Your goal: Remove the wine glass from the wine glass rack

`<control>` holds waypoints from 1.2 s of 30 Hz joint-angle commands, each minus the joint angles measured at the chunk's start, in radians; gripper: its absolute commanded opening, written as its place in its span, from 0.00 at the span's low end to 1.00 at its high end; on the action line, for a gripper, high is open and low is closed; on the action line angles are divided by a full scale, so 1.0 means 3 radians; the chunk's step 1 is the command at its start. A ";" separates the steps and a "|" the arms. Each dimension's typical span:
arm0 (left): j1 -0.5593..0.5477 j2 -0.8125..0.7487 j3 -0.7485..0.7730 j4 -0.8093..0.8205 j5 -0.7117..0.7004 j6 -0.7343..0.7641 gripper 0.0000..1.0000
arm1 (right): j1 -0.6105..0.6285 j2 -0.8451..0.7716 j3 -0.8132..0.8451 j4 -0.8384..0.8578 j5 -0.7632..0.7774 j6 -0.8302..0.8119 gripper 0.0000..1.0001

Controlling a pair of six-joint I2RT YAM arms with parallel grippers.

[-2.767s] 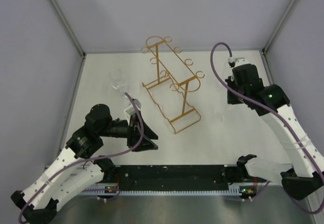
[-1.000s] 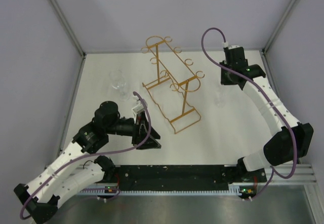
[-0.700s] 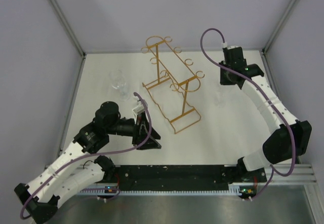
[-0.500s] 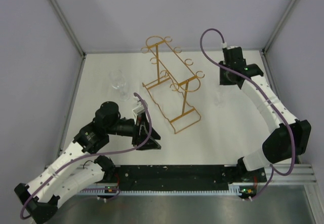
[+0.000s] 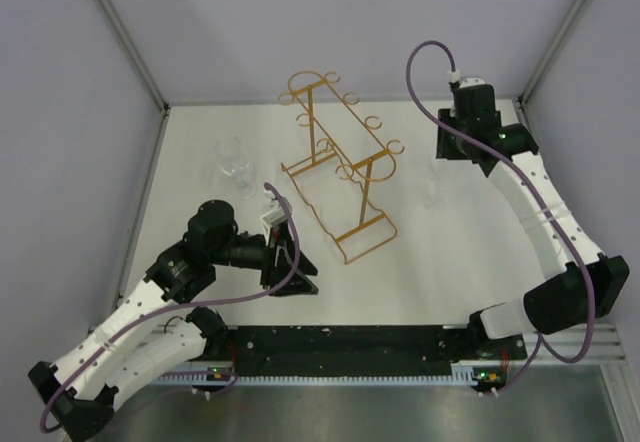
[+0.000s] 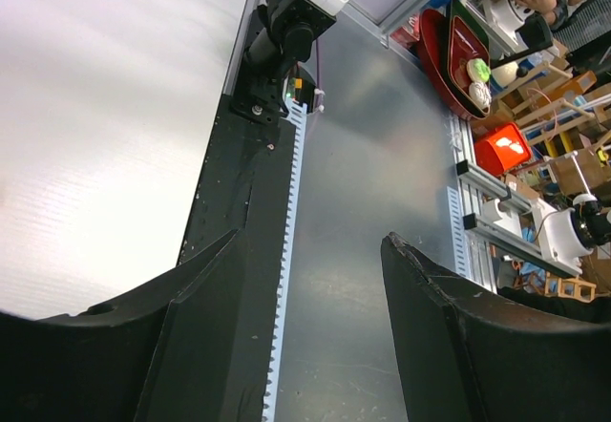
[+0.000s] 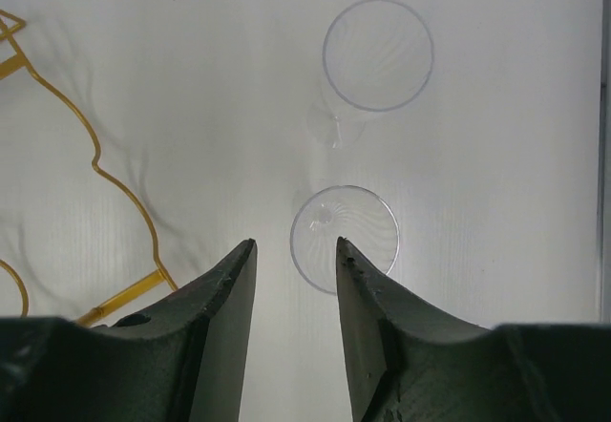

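Observation:
The gold wire wine glass rack (image 5: 340,167) stands mid-table with nothing hanging on it; its wavy base wire (image 7: 94,153) shows at the left of the right wrist view. A clear wine glass (image 5: 432,197) stands on the table to the right of the rack. In the right wrist view this wine glass (image 7: 361,236) sits just beyond the fingertips, apart from them. My right gripper (image 7: 296,242) is open and empty, hovering over it (image 5: 448,162). My left gripper (image 5: 290,270) is open and empty near the front edge (image 6: 311,237).
A second clear stemmed glass (image 5: 235,165) stands left of the rack. Grey walls close the table at the back and sides. A black rail with a toothed white strip (image 6: 286,250) runs along the near edge by the arm bases.
My right gripper has opened, letting go of the wine glass, and drawn slightly back and to the right. The glass stays standing. The left arm has not moved.

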 commanded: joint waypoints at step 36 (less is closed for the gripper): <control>-0.0004 0.0065 0.1238 -0.0845 -0.1430 0.0292 0.98 | -0.0039 -0.1726 -0.0093 0.0570 -0.0710 0.0437 0.99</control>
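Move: The wine glass just set down stands upright right below the right hand, level with it fore and aft, its middle about 3 cm to the right and 14 cm down. A second glass stands about 10 cm ahead and 4 cm right; the rack's middle lies level, some 21 cm to the left and 10 cm down. From the left hand that nearer glass lies roughly 30 cm ahead and 30 cm right, the rack 29 cm ahead and 6 cm right. Already lifted just clear of the glass's rim with fingers part open, the right hand spreads them wide and rises about 16 cm, drawing back some 10 cm on the way, while its wrist tips up about 30 degrees from its slant towards pointing level, leaving the glass behind. The left hand, empty, waits briefly, then climbs about 7 cm and goes some 5 cm forward towards the rack's near side with a little left, its fingers opening fully and swinging about 20 degrees counter-clockwise from pointing right. ##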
